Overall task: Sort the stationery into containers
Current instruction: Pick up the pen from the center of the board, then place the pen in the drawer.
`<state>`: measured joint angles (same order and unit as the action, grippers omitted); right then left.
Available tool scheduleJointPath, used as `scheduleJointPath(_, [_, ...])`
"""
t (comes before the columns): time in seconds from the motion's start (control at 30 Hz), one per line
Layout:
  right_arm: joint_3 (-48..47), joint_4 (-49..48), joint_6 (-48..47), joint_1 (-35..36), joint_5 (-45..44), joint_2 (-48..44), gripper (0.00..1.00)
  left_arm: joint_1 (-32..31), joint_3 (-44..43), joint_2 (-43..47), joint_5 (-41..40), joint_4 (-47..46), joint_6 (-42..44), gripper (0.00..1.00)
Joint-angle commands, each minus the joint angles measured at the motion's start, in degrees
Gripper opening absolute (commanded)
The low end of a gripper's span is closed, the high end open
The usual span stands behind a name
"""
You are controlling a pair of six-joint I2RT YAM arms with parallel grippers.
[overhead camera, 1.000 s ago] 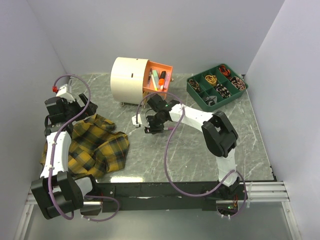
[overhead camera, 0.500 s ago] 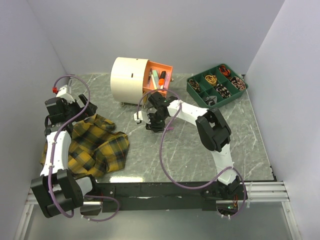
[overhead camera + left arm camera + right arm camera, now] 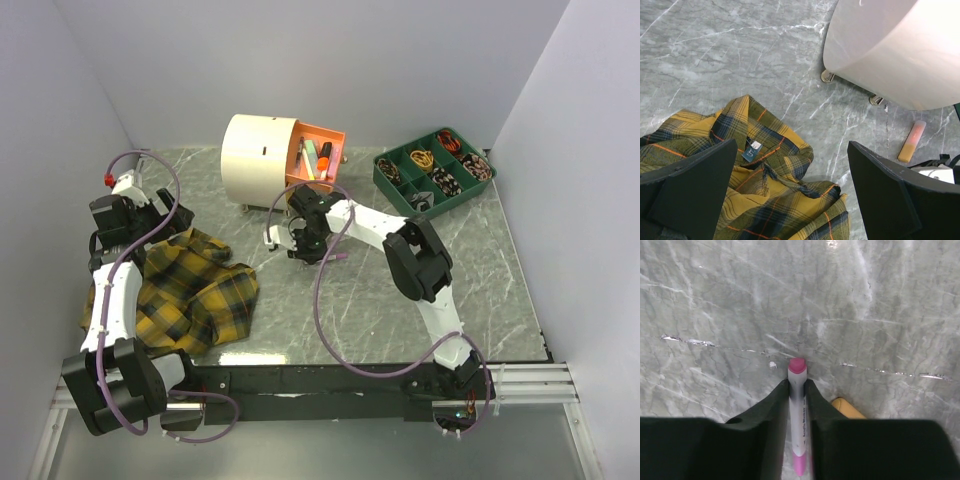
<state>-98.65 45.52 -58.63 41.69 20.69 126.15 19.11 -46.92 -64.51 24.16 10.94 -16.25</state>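
My right gripper (image 3: 798,390) is down on the marble, shut on a white marker with pink ends (image 3: 798,371) that lies flat between its fingers. In the top view this gripper (image 3: 305,242) sits just in front of the cream drum chest (image 3: 256,155), whose orange drawer (image 3: 322,133) stands pulled out with several markers inside. A pastel orange highlighter (image 3: 911,141) lies on the table near the chest's feet. A tan rounded item (image 3: 847,409) peeks out beside the right finger. My left gripper (image 3: 792,197) hangs open over the plaid cloth (image 3: 755,195).
A green divided tray (image 3: 382,172) with small dark and coloured bits stands at the back right. The plaid cloth (image 3: 195,295) is heaped at the left front. White walls close in the table on three sides.
My right gripper has slid a little left toward the chest and its fingers have closed onto the pink marker. The left arm has not moved.
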Motion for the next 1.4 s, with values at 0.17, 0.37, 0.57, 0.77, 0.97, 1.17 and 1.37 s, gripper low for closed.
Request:
scheduleJointPath(0.17, [2.6, 3.9, 1.8, 2.9, 2.9, -6.7, 0.00, 0.3, 0.6, 1.0, 1.2, -2.6, -0.9, 0.99])
scheduleJointPath(0.37, [-2.2, 4.6, 8.5, 3.8, 15.7, -18.2, 0.00, 0.4, 0.9, 1.0, 1.9, -3.8, -1.9, 1.00])
scheduleJointPath(0.57, [-13.3, -7.8, 33.2, 0.9, 23.3, -20.4, 0.00, 0.2, 1.6, 1.2, 3.0, -4.8, -3.0, 0.99])
scheduleJointPath(0.77, [-17.4, -32.6, 58.5, -6.1, 17.1, -19.9, 0.00, 0.0, 1.0, 1.4, 3.0, -4.3, -3.0, 0.99])
scheduleJointPath(0.97, [-22.5, -42.3, 67.4, -11.8, 9.1, -15.4, 0.00, 0.1, 1.0, 1.3, 3.0, -4.3, -3.1, 0.99])
scheduleJointPath(1.17, [-29.6, -40.5, 70.4, -14.0, 2.8, -7.2, 0.00, 0.1, 0.6, 1.1, 2.2, -3.6, -2.3, 0.99])
scheduleJointPath(1.37, [-27.9, -40.2, 70.0, -14.4, -2.8, -4.9, 0.00, 0.0, 0.6, 0.7, 1.9, -3.2, -1.9, 0.99])
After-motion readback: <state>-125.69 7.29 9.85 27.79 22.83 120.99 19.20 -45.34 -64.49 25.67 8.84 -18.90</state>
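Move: At the right hand, the pen lies between its nearly shut fingers, which are near the pen's left end; its middle is about 3 cm to the right and 1 cm lower. The orange marker is some 6 cm farther out and 4 cm to the right, the open drawer about 20 cm ahead, 2 cm right and 10 cm up, with the drum body beside it, 12 cm left. From the left hand the pen is roughly 36 cm right, 3 cm nearer the base and 18 cm down. Closing the last bit onto the pen, the right fingers pinch it near its left end. The hand draws back about 6 cm while lifting off, climbs steeply, then sweeps forward to the open drawer, ending some 35 cm higher and sinking slightly at the last. On the way the wrist swings from fingers-down to level, pointing forward and left. ##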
